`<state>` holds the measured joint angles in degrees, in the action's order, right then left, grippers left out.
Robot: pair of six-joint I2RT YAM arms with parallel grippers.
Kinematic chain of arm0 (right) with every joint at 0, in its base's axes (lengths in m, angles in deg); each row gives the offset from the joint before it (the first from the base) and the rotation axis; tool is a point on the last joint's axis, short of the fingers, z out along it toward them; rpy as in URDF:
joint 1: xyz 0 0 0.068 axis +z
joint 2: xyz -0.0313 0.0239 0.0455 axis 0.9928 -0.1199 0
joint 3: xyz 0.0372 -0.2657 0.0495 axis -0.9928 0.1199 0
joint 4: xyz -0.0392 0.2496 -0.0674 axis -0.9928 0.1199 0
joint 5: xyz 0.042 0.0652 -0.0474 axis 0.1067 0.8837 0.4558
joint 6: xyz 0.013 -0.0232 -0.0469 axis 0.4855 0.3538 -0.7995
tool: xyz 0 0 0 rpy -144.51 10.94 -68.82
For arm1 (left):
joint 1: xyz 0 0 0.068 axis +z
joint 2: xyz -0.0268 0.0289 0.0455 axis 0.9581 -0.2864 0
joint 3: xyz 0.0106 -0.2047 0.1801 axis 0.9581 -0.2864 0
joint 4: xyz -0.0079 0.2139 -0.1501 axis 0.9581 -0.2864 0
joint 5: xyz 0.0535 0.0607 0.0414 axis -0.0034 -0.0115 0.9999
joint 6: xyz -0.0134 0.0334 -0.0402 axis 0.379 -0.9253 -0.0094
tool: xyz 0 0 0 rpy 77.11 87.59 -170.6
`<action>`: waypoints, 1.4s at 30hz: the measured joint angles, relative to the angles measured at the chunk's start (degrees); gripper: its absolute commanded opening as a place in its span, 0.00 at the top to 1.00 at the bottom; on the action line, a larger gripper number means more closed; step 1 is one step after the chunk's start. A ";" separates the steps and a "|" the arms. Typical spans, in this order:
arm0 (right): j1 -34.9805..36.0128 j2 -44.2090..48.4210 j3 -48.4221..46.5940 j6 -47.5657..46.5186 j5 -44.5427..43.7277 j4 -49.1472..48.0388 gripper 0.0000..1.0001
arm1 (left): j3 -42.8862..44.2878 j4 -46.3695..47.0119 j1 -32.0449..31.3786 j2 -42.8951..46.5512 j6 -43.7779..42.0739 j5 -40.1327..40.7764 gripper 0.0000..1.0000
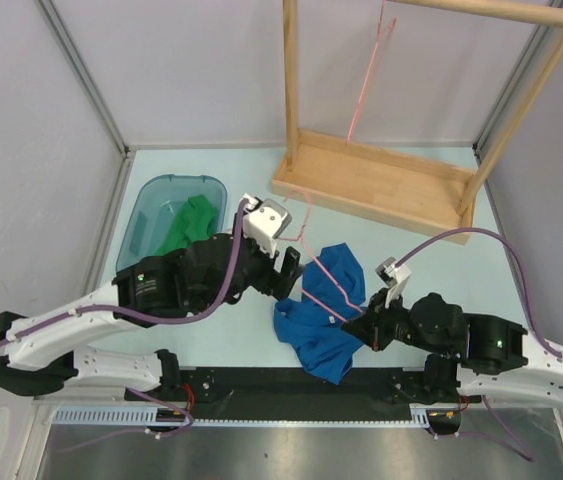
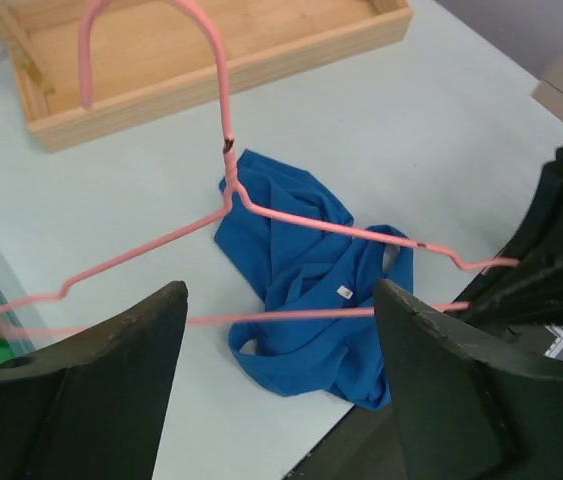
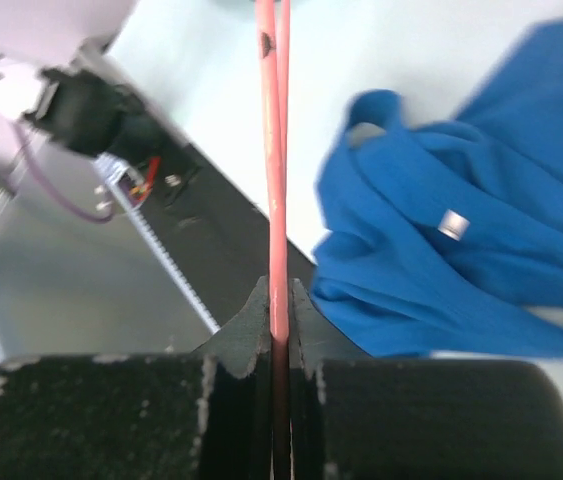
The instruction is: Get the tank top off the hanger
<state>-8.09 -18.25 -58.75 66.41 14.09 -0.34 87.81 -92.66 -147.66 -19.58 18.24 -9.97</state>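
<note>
The blue tank top (image 1: 321, 310) lies crumpled on the table near its front edge. The pink wire hanger (image 1: 313, 272) is held just above it, hook pointing to the wooden rack. My right gripper (image 1: 363, 326) is shut on the hanger's right end; in the right wrist view its jaws (image 3: 279, 300) pinch the pink wire (image 3: 274, 170) beside the tank top (image 3: 461, 260). My left gripper (image 1: 287, 270) is open and empty above the hanger (image 2: 301, 222) and tank top (image 2: 301, 290). I cannot tell whether a strap still loops the wire.
A wooden rack (image 1: 381, 185) stands at the back with another pink hanger (image 1: 366, 80) on its rod. A teal bin (image 1: 151, 205) at the left holds a green garment (image 1: 189, 225). The tank top overhangs the table's black front edge (image 1: 261, 380).
</note>
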 measured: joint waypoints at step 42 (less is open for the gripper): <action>-59.23 -33.22 -50.29 -20.22 0.37 7.19 1.00 | -30.32 19.82 0.72 2.78 12.55 -20.61 0.01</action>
<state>-67.32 -51.48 -109.04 46.19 14.46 6.85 57.49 -72.84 -146.94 -16.80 30.79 -30.58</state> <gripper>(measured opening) 0.042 0.994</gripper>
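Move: The blue tank top lies already off its hanger on the table, its middle about 6 cm ahead of the left gripper, 8 cm to its right and some 32 cm below. The bin with the green tank top is roughly 23 cm ahead and 26 cm left of that gripper. From the right gripper, which holds the empty hanger by one end, the rack's rail section is about 42 cm ahead, 15 cm right and 38 cm up; the other hanger hangs some 40 cm straight ahead, 25 cm higher. Keep the right fingers shut on the empty hanger and swing it away from the blue tank top, dipping slightly at first while going right, then reaching some 24 cm forward and climbing 20 cm to the rack's rail, turning about 50 degrees clockwise. Lift the already open left gripper some 6 cm, clear of the hanger, spread it fully, then lower it about 20 cm towards the blue tank top, easing back and right and tipping the fingers down. ##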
